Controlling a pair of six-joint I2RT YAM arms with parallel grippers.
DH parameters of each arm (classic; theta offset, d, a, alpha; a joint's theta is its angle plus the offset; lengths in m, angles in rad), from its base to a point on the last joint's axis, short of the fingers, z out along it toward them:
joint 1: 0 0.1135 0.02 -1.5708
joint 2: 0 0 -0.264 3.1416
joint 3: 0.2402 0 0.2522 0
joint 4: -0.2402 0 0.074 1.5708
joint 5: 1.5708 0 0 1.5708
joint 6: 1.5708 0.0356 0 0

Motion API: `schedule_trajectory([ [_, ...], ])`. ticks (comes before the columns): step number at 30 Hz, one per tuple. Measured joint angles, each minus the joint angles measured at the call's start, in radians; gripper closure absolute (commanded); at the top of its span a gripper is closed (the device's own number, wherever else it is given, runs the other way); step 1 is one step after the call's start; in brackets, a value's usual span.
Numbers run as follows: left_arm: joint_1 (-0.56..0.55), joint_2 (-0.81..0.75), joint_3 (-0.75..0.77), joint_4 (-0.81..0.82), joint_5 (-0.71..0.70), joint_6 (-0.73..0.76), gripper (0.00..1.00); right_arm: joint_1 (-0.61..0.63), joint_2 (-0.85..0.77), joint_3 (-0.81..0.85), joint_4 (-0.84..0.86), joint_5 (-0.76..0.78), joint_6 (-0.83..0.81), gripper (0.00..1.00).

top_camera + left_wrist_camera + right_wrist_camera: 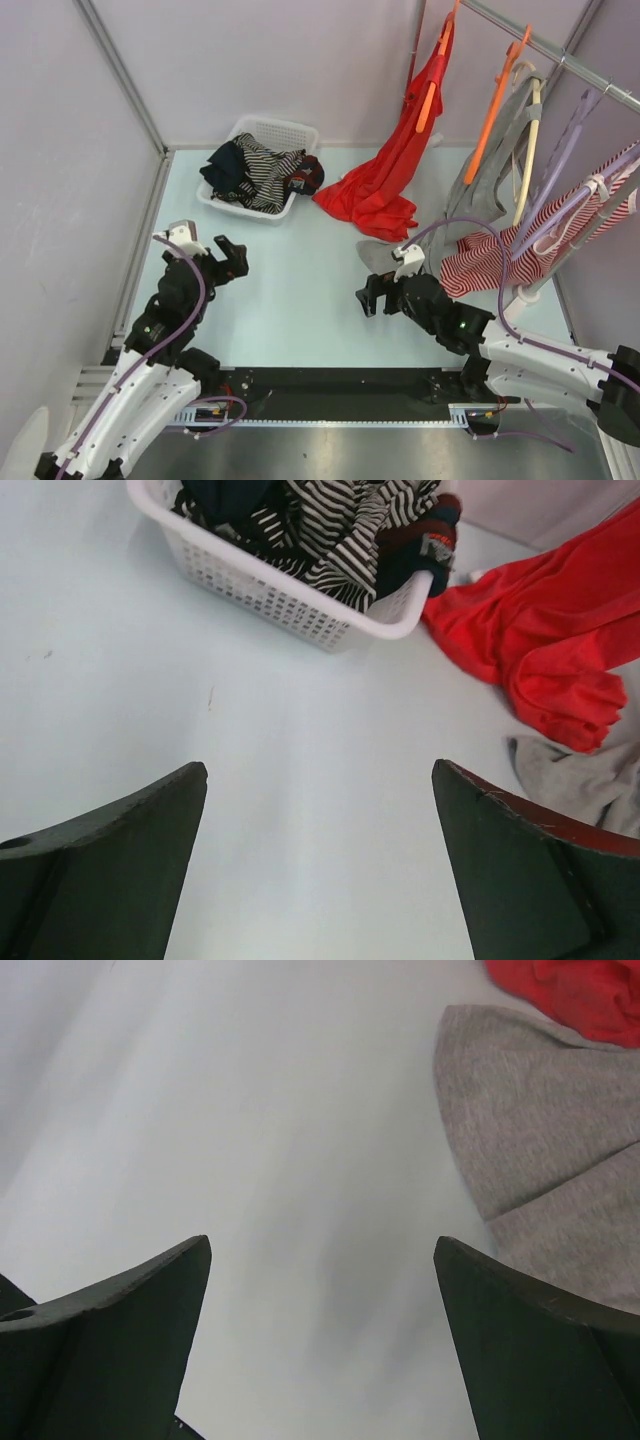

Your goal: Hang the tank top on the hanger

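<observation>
The black-and-white striped tank top (262,172) lies bunched in a white basket (290,128) at the back left, among dark clothes; it also shows in the left wrist view (345,525). The bare orange hanger (497,100) hangs on the rail at the back right. My left gripper (228,262) is open and empty over the table, short of the basket, its jaws wide apart in the left wrist view (320,770). My right gripper (372,295) is open and empty over the table's middle (322,1242), far below the hanger.
A red garment (385,170) hangs from another orange hanger (440,45) and pools on the table (540,630). A grey garment (490,175) (540,1140), lilac hangers (560,170) and a red-and-white striped garment (495,262) hang at the right. Walls enclose the table.
</observation>
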Motion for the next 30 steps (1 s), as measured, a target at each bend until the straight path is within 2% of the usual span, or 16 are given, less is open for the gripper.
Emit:
schedule_trajectory([
  [10,0.0,0.078,0.021,-0.052,-0.023,0.012,0.01,0.0,-0.012,0.0,0.008,0.012,-0.011,0.0],
  [18,0.0,0.121,0.029,0.079,-0.052,0.091,0.0,-0.002,-0.017,0.0,0.008,0.024,-0.015,0.0],
  [24,0.0,0.371,0.141,0.193,-0.068,0.171,0.01,-0.003,-0.042,-0.005,0.005,0.027,-0.014,0.0],
  [30,0.01,0.75,0.395,0.245,-0.058,0.257,0.02,-0.004,-0.07,-0.021,0.004,0.027,-0.011,0.0],
])
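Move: The striped cloth in the basket, probably the tank top, lies about 24 cm ahead of the left hand, 6 cm to its right and 16 cm below. Beside the striped cloth, a navy cloth lies some 8 cm to the left and 1 cm farther out, a dark cap-like item 9 cm to the right and level with it. From the right hand the striped cloth is roughly 28 cm ahead, 24 cm left and 7 cm below. After a slight dip, the open left hand reaches about 13 cm forward and somewhat right towards the basket's clothes. ##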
